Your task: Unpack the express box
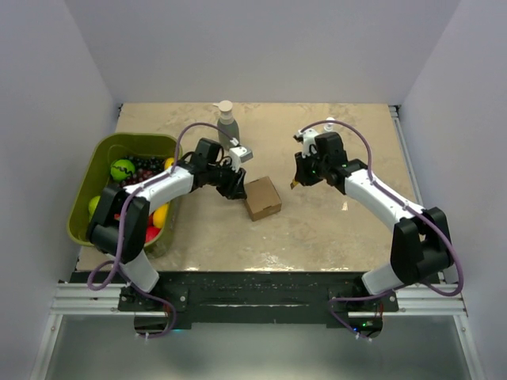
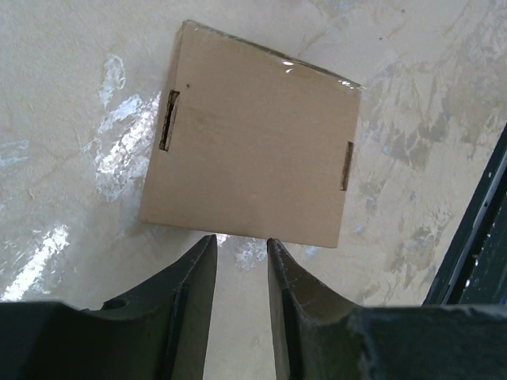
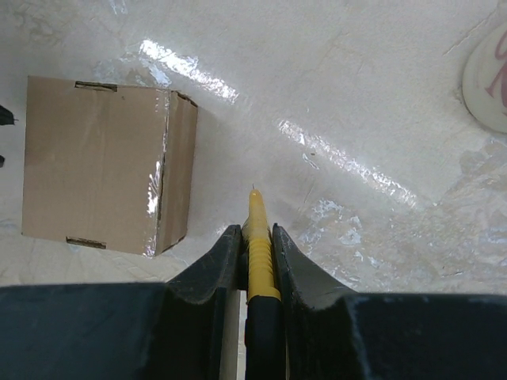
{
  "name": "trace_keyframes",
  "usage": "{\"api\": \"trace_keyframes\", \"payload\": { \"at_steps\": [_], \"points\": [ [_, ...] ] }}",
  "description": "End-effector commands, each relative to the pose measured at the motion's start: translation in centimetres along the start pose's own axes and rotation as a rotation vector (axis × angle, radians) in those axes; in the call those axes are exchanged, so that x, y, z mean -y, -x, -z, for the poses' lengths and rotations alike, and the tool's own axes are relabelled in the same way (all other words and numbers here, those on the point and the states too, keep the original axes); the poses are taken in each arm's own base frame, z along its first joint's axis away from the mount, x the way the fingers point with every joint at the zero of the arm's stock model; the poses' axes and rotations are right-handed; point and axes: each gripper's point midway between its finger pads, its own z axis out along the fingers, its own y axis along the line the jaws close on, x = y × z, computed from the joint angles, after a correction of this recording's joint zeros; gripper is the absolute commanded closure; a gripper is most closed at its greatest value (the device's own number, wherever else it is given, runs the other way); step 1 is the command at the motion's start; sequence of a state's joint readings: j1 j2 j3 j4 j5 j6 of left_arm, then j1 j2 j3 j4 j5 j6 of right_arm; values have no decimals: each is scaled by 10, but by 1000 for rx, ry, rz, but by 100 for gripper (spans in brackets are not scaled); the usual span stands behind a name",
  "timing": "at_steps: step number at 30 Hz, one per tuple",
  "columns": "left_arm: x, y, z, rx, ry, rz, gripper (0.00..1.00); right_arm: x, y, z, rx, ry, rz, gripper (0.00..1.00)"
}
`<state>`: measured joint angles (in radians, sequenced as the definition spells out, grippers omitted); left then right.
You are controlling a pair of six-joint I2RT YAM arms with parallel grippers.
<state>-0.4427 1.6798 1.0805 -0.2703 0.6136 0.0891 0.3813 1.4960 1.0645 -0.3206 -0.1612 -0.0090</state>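
Note:
The express box [image 1: 262,198] is a small brown cardboard carton, closed and taped, on the table's middle. It fills the top of the left wrist view [image 2: 253,142] and sits at the left of the right wrist view [image 3: 99,162]. My left gripper [image 1: 234,188] is just left of the box, its jaws a little apart and empty [image 2: 242,241], the tips at the box's near edge. My right gripper [image 1: 299,180] is to the right of the box and apart from it. It is shut [image 3: 257,233] on a yellow and black utility knife [image 3: 258,222] that points at the table.
A green plastic bin [image 1: 95,190] with a green ball, fruit and dark grapes stands at the left edge. A soap pump bottle [image 1: 227,125] stands behind the left gripper. A white round object [image 3: 491,79] shows at the right wrist view's top right.

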Motion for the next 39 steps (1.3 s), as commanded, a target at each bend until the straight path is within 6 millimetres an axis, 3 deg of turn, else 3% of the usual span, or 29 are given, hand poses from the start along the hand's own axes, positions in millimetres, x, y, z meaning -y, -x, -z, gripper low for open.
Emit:
{"api": "trace_keyframes", "payload": {
  "at_steps": [1, 7, 17, 22, 24, 25, 26, 27, 30, 32, 35, 37, 39],
  "points": [
    [-11, 13, -9, 28, 33, 105, 62, -7, 35, 5, 94, 23, 19, 100],
    [-23, -13, -16, -30, 102, 210, 60, -7, 36, 5, 89, 23, 19, 100],
    [-41, -78, 6, -131, 193, 299, 61, -5, 42, 4, 95, 14, 23, 100],
    [-45, -96, 8, -160, 202, 302, 62, -5, 45, 2, 92, 18, 23, 100],
    [-45, -84, 9, -137, 186, 278, 63, -5, 47, 1, 92, 18, 27, 100],
    [-44, -75, 12, -113, 172, 273, 59, -4, 46, 0, 89, 16, 27, 100],
    [-41, -58, 15, -73, 137, 257, 52, -4, 47, 0, 91, 14, 29, 100],
    [-26, -44, 17, -37, 36, 252, 36, -4, 48, -1, 92, 14, 29, 100],
    [-12, -7, 26, 57, -42, 225, 16, -5, 49, -2, 92, 24, 27, 100],
    [-10, 18, 27, 126, -70, 232, 11, -7, 52, -3, 95, 28, 25, 100],
    [0, 35, 21, 167, -140, 276, 8, -6, 54, -5, 95, 27, 24, 100],
    [1, 38, 12, 159, -157, 286, 8, -5, 55, -5, 94, 24, 27, 100],
    [-13, 30, -1, 123, -73, 318, 8, -6, 59, -4, 102, 23, 37, 100]
  ]
}}
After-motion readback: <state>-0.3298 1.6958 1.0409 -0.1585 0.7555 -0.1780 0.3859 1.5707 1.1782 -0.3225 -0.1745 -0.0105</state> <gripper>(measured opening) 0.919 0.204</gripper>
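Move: The box lies about 7 cm to the right of the left hand, level with it fore and aft, its middle roughly 6 cm below. The spray bottle stands some 15 cm ahead of that hand and 3 cm to its left. The yellow knife, held in the other gripper, is about 17 cm to the left hand's right and 3 cm farther out. From the right hand, the box is some 9 cm left, 4 cm back and 9 cm down. Beside the box's left side, the left hand's part-closed fingers sink, then swing left, away from the box, and on down to about 7 cm below their start, the wrist turning some 15 degrees counter-clockwise. They then open wide as the hand climbs about 8 cm and comes back right and forward towards the box. The right hand keeps hold of the knife and eases about 3 cm, mainly forward. ##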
